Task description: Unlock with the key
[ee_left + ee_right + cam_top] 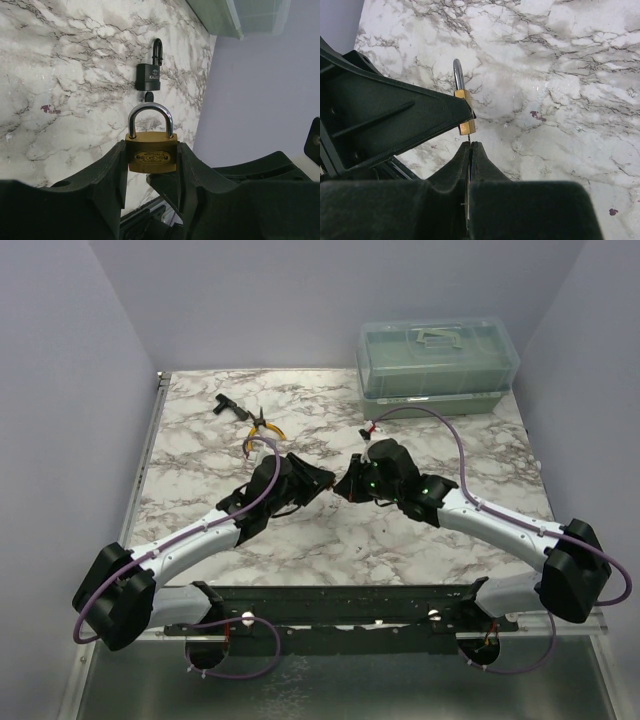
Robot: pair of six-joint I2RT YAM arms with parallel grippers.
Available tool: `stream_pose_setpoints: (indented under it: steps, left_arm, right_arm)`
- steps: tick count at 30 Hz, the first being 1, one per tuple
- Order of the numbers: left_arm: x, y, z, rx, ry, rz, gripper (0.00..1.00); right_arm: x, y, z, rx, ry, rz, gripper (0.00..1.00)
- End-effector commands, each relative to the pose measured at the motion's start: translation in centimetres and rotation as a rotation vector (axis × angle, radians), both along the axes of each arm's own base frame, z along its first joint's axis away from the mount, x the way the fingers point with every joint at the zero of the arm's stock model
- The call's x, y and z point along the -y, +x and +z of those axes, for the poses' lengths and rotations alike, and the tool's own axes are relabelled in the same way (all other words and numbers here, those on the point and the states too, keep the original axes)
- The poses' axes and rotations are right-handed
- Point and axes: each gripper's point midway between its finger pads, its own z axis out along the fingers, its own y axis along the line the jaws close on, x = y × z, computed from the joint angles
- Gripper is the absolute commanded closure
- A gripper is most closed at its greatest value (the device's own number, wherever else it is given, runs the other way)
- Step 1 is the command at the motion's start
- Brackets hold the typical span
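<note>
A small brass padlock (151, 155) with a closed silver shackle (150, 116) is pinched upright between the fingers of my left gripper (151, 150). In the right wrist view, that padlock (465, 114) shows edge-on against the left finger (395, 110). My right gripper (470, 146) is shut on the key (469, 136). Only a thin metal sliver of the key shows, bridging the fingertips and the padlock's underside. From above, the left gripper (318, 480) and right gripper (352, 483) meet tip to tip at the table's middle, hiding padlock and key.
A black padlock (149, 76) lies on the marble beyond the brass one. Yellow-handled pliers (262, 425) and a black tool (225, 406) lie at the back left. A clear lidded plastic box (438, 365) stands at the back right.
</note>
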Motion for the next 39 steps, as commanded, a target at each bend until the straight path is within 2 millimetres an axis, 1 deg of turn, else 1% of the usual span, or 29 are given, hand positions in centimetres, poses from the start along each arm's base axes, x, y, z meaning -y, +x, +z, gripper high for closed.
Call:
stream_pose_setpoints:
  steps: [1, 5, 10, 14, 15, 17, 21, 24, 25, 27, 28, 30, 35, 39]
  left_arm:
    - [0.5, -0.7, 1.1, 0.04, -0.024, -0.033, 1.0]
    - [0.5, -0.7, 1.3, 0.04, -0.03, -0.035, 1.0]
    - [0.8, -0.9, 1.7, 0.037, -0.054, -0.044, 1.0]
    - [1.2, -1.0, 2.0, 0.024, -0.086, -0.053, 1.0]
    - [1.2, -1.0, 2.1, 0.023, -0.094, -0.051, 1.0]
    - [1.7, -1.3, 2.2, 0.007, -0.112, -0.073, 1.0]
    - [2.0, -1.4, 2.3, -0.009, -0.135, -0.083, 1.0]
    - [1.7, -1.3, 2.2, -0.008, -0.134, -0.065, 1.0]
    - [1.6, -1.2, 2.2, -0.004, -0.132, -0.055, 1.0]
    - [1.3, -1.1, 2.2, 0.003, -0.128, -0.043, 1.0]
    - [0.9, -0.6, 2.3, 0.013, -0.12, -0.017, 1.0]
    - [0.6, -0.3, 2.4, 0.022, -0.114, 0.0, 1.0]
    - [0.1, 0.7, 2.7, 0.033, -0.109, 0.027, 1.0]
    - [0.1, 1.2, 2.9, 0.042, -0.102, 0.033, 1.0]
  right_arm:
    - [-1.1, 0.8, 1.8, 0.036, 0.048, -0.004, 1.0]
    - [-1.0, 0.9, 2.0, 0.043, 0.051, -0.009, 1.0]
    - [-0.4, 1.3, 2.2, 0.066, 0.062, -0.053, 1.0]
    - [-0.1, 1.8, 2.7, 0.116, 0.09, -0.08, 1.0]
    - [-0.3, 2.1, 3.4, 0.141, 0.112, -0.083, 1.0]
    - [-0.5, 2.5, 4.0, 0.17, 0.133, -0.087, 1.0]
    - [-0.9, 2.7, 4.3, 0.191, 0.14, -0.072, 1.0]
    - [-1.2, 2.5, 4.1, 0.182, 0.129, -0.046, 0.99]
    - [-1.2, 2.4, 4.1, 0.178, 0.128, -0.039, 0.94]
    - [-1.2, 1.9, 4.1, 0.171, 0.128, -0.023, 0.81]
    - [-1.1, 1.7, 4.2, 0.172, 0.13, -0.013, 0.73]
    - [-0.9, 1.2, 4.2, 0.168, 0.127, 0.004, 0.62]
    - [-0.3, 0.4, 4.3, 0.159, 0.106, 0.021, 0.52]
    - [0.1, 0.0, 3.8, 0.135, 0.073, 0.026, 0.51]
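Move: Just ahead of the right fingertips, about 3 cm forward, 2 cm left and 1 cm up, is the brass padlock held by the left hand; the right fingers are shut on its key. The black padlock lies on the table about 10 cm ahead of the right hand, 14 cm to its right and 15 cm below; the yellow pliers lie about 19 cm ahead, 18 cm left and 16 cm below. From the left hand the key is some 2 cm back, 1 cm right and 1 cm down. Letting go of the key is what counts here: the right hand, still pinching it at the brass padlock, first eases about 1 cm forward and 1 cm up, then opens its fingers to roughly half and rises some 2 cm more, fingertips tilting up nearly 10 degrees. The left hand keeps its grip on the padlock body and drifts up about 1 cm. ##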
